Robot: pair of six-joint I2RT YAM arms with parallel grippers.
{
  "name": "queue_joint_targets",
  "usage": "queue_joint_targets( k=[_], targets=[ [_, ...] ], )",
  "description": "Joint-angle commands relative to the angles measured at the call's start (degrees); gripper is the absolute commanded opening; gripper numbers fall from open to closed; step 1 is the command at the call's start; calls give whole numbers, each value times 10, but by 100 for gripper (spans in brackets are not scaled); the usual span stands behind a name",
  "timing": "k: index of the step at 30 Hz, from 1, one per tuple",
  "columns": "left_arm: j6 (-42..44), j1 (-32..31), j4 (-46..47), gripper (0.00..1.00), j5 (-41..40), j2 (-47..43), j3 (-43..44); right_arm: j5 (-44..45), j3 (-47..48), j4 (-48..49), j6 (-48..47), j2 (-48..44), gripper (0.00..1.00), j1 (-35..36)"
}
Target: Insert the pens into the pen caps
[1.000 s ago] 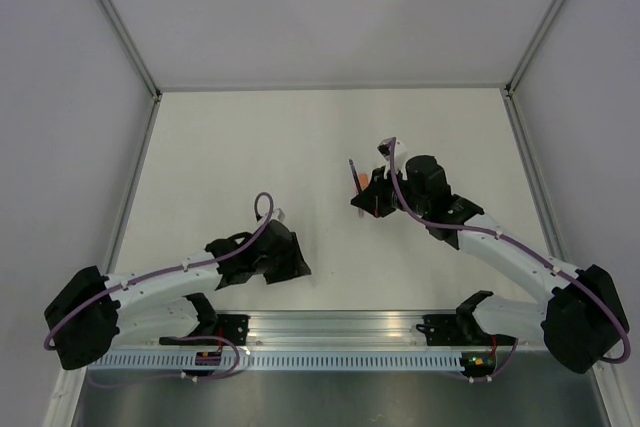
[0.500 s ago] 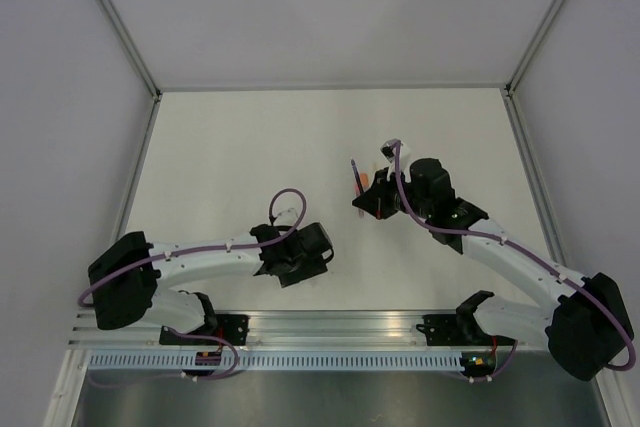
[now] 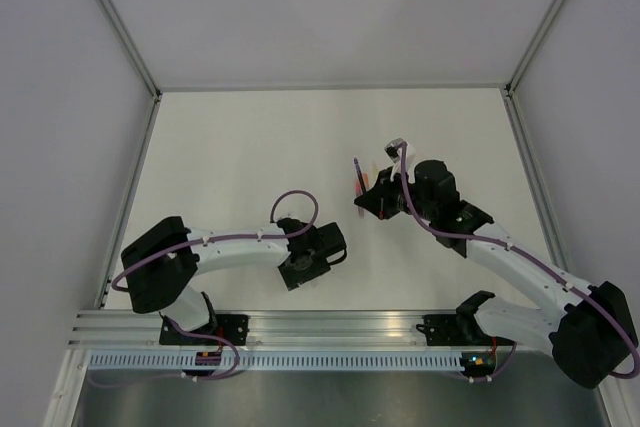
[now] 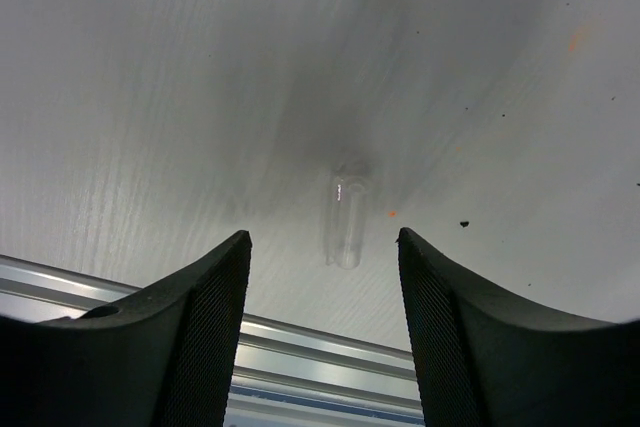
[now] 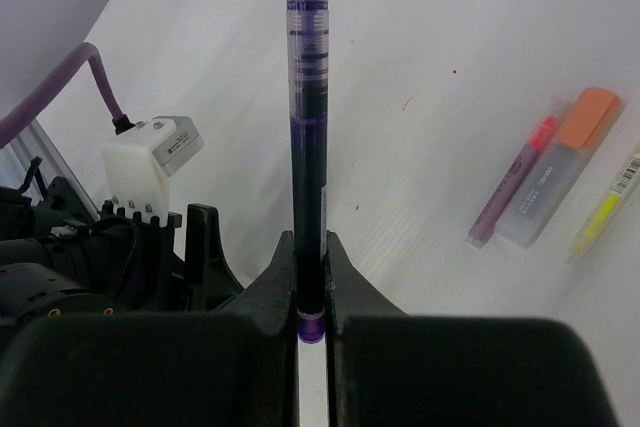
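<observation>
My right gripper [image 5: 310, 239] is shut on a dark purple pen [image 5: 307, 97], which stands straight out past its fingertips. In the top view that pen [image 3: 357, 173] juts from the right gripper [image 3: 372, 201] at mid-table. On the table to its right lie a pink pen [image 5: 512, 183], a stubby pale highlighter with an orange end [image 5: 560, 169], and a yellow pen [image 5: 605, 209]. My left gripper [image 4: 323, 235] is open over the table near the front rail. A short clear tube [image 4: 346, 223] lies just beyond its fingertips, untouched.
The aluminium rail [image 3: 330, 327] runs along the near table edge, close under the left gripper [image 3: 308, 265]. Grey walls with metal posts [image 3: 118, 22] close in the white table on three sides. The left arm's wrist and white camera block [image 5: 152, 161] sit left of the right gripper.
The left arm has swung to the right along the front edge, carrying its gripper toward the middle. The right gripper holds the purple pen and has drifted slightly right.
</observation>
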Motion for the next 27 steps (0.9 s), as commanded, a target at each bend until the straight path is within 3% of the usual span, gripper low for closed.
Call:
queue_joint_targets(
  k=[1,6,14,19,27],
  targets=[
    [-44,-4,-21,65,9,14,19,9,-3,17,-5,-16,0,1],
    [-71,-3,-20,52,41,31,6,13,-4,16,-6,-22,0,1],
    [-86,-3,-29,46,49,58,5,13,-5,15,-6,-28,0,1],
    [-94,2,-18,35,49,57,-14,13,-5,15,-6,-28,0,1],
    [-79,16,2,31,48,56,-32,8,-5,17,-5,-28,0,1]
  ],
)
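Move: The clear pen cap lies flat on the table almost straight under the left hand, about 2 cm below and 1 cm to its right. Well ahead lie the pink pen, roughly 20 cm out and 12 cm to the right, and the orange highlighter, also 20 cm out and 14 cm to the right. From the right hand, still holding the purple pen, the cap is about 13 cm back, 12 cm left and 18 cm down. The left fingers straddle the near half of the clear cap and narrow around it, going from about two-thirds open to one-third without a clear pinch. The hand sinks and draws back about 1.5 cm each, mostly in the first half, while the fingertips tip back towards the base and the wrist turns slightly counter-clockwise. It then stays low as the fingers go on closing. ##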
